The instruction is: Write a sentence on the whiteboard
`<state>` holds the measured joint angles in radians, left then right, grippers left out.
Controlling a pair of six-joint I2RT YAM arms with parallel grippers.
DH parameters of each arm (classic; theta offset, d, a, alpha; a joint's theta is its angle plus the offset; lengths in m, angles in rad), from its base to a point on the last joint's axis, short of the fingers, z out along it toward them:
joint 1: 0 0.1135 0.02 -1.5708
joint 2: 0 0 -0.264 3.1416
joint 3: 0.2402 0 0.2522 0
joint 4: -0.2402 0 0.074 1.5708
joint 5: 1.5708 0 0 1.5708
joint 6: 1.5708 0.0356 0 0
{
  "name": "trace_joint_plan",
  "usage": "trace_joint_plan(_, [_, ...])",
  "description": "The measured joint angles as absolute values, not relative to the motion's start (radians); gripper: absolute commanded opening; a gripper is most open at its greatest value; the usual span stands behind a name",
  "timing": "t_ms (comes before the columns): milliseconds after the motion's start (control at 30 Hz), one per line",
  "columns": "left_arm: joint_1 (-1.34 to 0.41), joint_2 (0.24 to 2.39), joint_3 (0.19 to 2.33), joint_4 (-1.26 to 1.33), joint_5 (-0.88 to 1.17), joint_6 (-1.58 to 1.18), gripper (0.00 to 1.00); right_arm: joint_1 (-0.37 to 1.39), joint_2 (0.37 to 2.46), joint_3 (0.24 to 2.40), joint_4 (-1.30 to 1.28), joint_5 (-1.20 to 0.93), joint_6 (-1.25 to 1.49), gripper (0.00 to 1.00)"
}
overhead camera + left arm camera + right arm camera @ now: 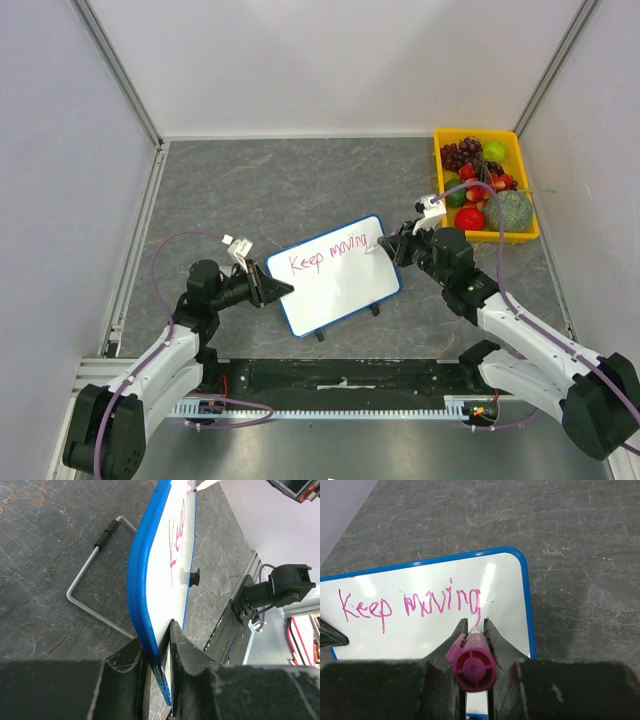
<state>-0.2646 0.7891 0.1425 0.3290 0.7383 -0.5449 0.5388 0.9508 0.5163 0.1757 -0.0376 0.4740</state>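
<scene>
The whiteboard [340,285], white with a blue rim, stands tilted at the table's middle. My left gripper [283,289] is shut on its left edge; in the left wrist view the jaws [162,645] pinch the blue rim [137,580]. The sentence [328,250] reads "Keep moving" in magenta, one line [420,602]. My right gripper [388,245] is shut on a magenta marker [472,665] at the board's upper right corner. In the right wrist view the gripper [475,621] holds the marker's tip against the board [505,580], at the tail of the "g".
A yellow tray [475,132] of fruit sits at the back right, close behind the right arm. The board's bent wire stand [80,600] rests on the grey tabletop behind it. Pale enclosure walls ring the table.
</scene>
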Motion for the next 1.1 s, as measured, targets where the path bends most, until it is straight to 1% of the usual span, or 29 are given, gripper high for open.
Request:
trace_joint_plan(467, [-0.265,0.789,0.142,0.329,0.738,-0.545,0.02,0.538,0.956,0.501,0.216,-0.119,0.532,0.0])
trace_joint_plan(567, [-0.265,0.789,0.142,0.329,0.738,-0.545,0.02,0.538,0.928,0.501,0.208,-0.133,0.54,0.0])
trace_joint_plan(833, [-0.265,0.789,0.141,0.329,0.738,-0.545,0.02,0.535,0.77,0.512,0.201,-0.139,0.551,0.0])
trace_joint_plan(1100, [-0.265,0.789,0.141,0.329,0.74,-0.545,0.02,0.533,0.772,0.519,0.199,-0.139,0.55,0.0])
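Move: Some 4 cm to the right hand's left, level with it in reach and about 5 cm lower, is the tail of the "g" where the held marker's tip stands. The middle of "moving" lies about 8 cm left; "Keep" sits roughly 17 cm left and 4 cm back, both around 5 cm lower. For the left hand, already pinching the board's left edge, that tail is some 9 cm ahead, 17 cm right and 1 cm up. Drawing on with the held marker, the right hand slides the tip back and left about 1.5 cm across the whiteboard for the hook of the "g", then lifts it off, rising some 7 cm and easing back and slightly right. The hand rolls left side up and tips up as it clears. The left hand keeps its hold on the board's edge. ##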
